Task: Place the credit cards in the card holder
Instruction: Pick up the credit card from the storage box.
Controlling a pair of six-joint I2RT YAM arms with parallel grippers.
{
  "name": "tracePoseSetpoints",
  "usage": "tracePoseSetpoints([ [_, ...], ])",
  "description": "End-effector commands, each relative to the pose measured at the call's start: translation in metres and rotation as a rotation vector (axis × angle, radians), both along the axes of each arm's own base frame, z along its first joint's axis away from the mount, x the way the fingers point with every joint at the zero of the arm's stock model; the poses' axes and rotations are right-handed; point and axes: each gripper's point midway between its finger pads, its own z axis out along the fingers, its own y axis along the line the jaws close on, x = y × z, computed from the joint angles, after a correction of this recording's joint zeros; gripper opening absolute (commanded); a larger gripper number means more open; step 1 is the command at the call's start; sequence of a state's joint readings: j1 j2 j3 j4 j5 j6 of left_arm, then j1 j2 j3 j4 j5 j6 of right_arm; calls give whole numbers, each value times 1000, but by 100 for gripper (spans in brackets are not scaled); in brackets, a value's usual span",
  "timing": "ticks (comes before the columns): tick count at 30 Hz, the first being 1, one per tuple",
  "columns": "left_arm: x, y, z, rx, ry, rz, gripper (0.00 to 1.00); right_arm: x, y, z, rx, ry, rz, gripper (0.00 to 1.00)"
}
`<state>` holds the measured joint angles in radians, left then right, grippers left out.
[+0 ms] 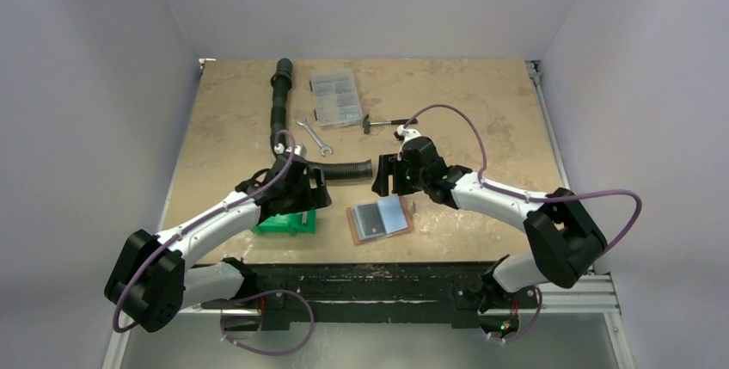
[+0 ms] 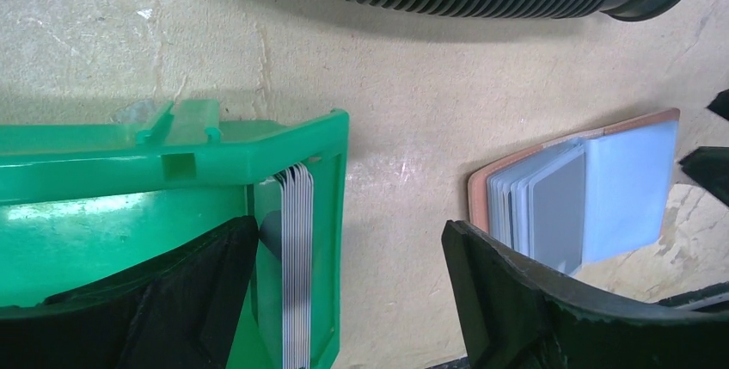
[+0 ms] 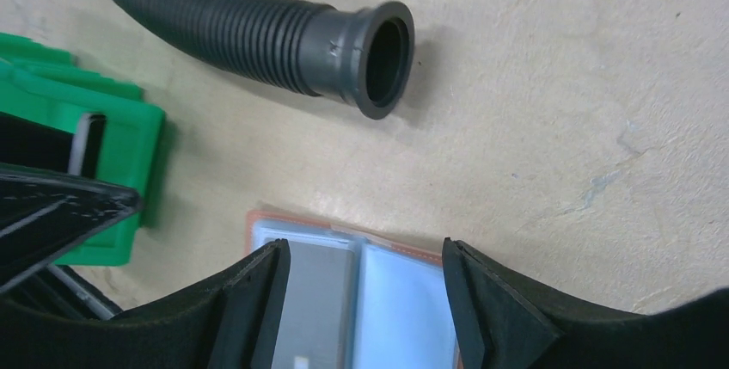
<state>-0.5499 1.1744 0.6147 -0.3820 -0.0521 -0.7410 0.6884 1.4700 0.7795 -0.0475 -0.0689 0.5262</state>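
Observation:
The card holder [image 1: 379, 218] lies open on the table, reddish-brown outside with grey-blue pockets; it also shows in the left wrist view [image 2: 593, 193] and the right wrist view [image 3: 378, 287]. A stack of credit cards [image 2: 297, 266] stands on edge against the right wall of the green bin [image 2: 129, 162]. My left gripper [image 2: 352, 253] is open and straddles that wall. One of its fingers [image 2: 198, 300] is inside the bin beside the cards, the other outside over the table. My right gripper [image 3: 365, 253] hangs open just above the card holder, holding nothing.
A black corrugated hose [image 1: 344, 171] lies just behind both grippers, its mouth [image 3: 382, 59] near the card holder. Farther back are a clear compartment box [image 1: 335, 98], a wrench [image 1: 314, 137] and a small hammer [image 1: 382, 122]. The green bin [image 1: 285, 221] sits near the front edge.

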Motion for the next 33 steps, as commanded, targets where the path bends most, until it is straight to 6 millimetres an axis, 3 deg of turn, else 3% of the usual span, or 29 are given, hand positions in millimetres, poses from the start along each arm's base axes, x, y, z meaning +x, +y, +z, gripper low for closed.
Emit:
tracePoseSetpoints([
  [1,6,-9,8,-54,-27,-8,84,8,1,24,37,-67,-10,73],
  [13,6,-10,25,-77,-59,-4,69,6,1,17,45,-56,-7,73],
  [33,4,-3,25,-47,-67,0,44,-1,2,8,41,-25,14,73],
])
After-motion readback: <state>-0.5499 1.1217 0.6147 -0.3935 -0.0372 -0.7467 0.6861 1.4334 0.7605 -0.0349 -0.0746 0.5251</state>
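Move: The credit card stack stands on edge inside the right end of the green box, its middle some 2 cm left of the left hand, 2 cm back and 3 cm below. The box's own middle is about 8 cm to the left and 2 cm back; the open card holder lies 16 cm right and 3 cm back, with the hose end 14 cm right and 9 cm ahead. From the right hand the stack is roughly 21 cm left and 6 cm back. The left hand stays over the box's right end and steadily narrows its open fingers to about half their full width, the left finger inside the box against the cards, pushing them and the end wall rightward, the right finger outside that wall. Meanwhile the hand eases up about 1 cm with almost no turn of the wrist, the fingers still closing at the end and no card yet lifted. ##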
